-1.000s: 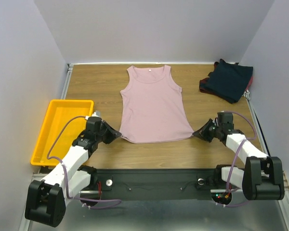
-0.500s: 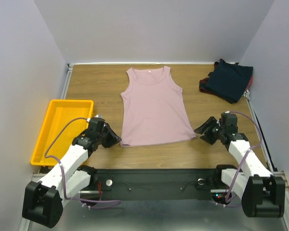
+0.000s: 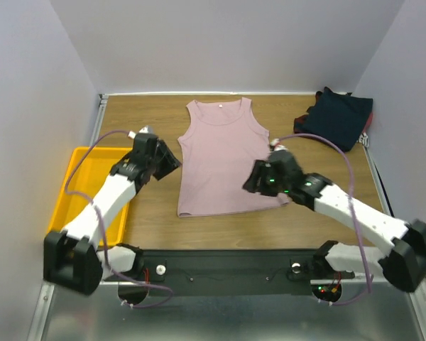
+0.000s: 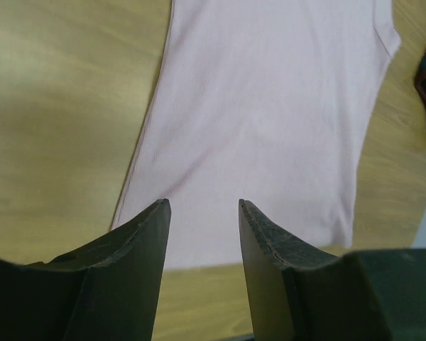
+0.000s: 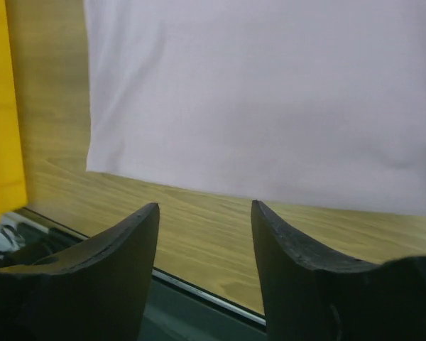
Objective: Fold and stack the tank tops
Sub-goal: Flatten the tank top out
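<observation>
A dusty pink tank top (image 3: pixel 220 153) lies flat and spread out mid-table, neck toward the back. Dark navy tank tops (image 3: pixel 337 117) with a maroon edge sit folded in a stack at the back right. My left gripper (image 3: pixel 173 163) hovers at the pink top's left side edge, open and empty. In the left wrist view the pink top (image 4: pixel 270 121) fills the space beyond the left gripper (image 4: pixel 204 206). My right gripper (image 3: pixel 249 182) is over the top's lower right part, open and empty. The right wrist view shows the hem of the pink top (image 5: pixel 270 92) above the right gripper (image 5: pixel 204 207).
A yellow plastic tray (image 3: pixel 74 202) stands at the left edge of the table, partly under the left arm, and shows as the tray (image 5: pixel 0 106) in the right wrist view. Walls close the table at back and sides. A metal rail runs along the near edge.
Both grippers opened and left the pink top's hem corners. The left arm swung toward the back along the top's left edge. The right arm swung left over the top's lower right.
</observation>
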### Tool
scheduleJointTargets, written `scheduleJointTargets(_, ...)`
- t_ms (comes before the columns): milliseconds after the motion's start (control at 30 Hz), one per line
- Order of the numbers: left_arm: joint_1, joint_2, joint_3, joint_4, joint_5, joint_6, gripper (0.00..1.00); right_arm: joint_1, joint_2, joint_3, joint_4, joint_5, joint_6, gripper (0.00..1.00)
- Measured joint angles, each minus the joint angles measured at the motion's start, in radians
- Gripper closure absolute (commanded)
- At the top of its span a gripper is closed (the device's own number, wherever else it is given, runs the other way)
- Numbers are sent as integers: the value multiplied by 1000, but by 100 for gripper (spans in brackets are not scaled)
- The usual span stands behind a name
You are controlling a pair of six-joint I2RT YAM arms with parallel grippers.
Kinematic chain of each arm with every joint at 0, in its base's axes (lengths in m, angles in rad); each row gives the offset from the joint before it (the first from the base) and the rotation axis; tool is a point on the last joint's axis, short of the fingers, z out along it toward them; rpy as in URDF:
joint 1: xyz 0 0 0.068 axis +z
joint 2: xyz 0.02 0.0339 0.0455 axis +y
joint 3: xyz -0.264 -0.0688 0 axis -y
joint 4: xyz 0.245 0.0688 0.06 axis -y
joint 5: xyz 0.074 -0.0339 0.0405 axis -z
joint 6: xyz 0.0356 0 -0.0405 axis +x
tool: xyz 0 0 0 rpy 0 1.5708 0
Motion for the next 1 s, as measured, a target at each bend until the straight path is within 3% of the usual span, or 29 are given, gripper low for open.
scheduleJointTargets(133,29,333,159,116,-13,63,48,281,253,189,24,161,9,52)
scheduleJointTargets(267,73,621,296,171,-16,109,48,450,499,402,55,259,-6,56)
scheduleJointTargets(400,102,787,389,193,-10,144,48,559,668,557,79,332,-36,59)
scheduleJointTargets(700,116,845,465,222,-8,182,55,627,903,674,94,411,-76,60)
scheduleJointTargets(1000,117,872,471,242,0,180,75,639,998,717,93,458,-97,67)
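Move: The tank top's left armpit edge lies about 19 cm ahead of the left hand and 13 cm below; from it, the left hem corner is some 10 cm back and the yellow bin's middle about 29 cm left, level with it. The right hand's target, that same hem corner, lies roughly 26 cm to its left, 4 cm back and 11 cm below, with the right hem corner 13 cm to its right. Leftward across the tank top's lower part, the right hand sweeps about 26 cm, turning some 20 degrees counter-clockwise, then sinks with its left side dipping until its narrowing fingers straddle the left hem corner. Forward and down goes the left hand, about 18 cm out, to the left armpit edge, its right finger close against the cloth as the fingers start closing. ##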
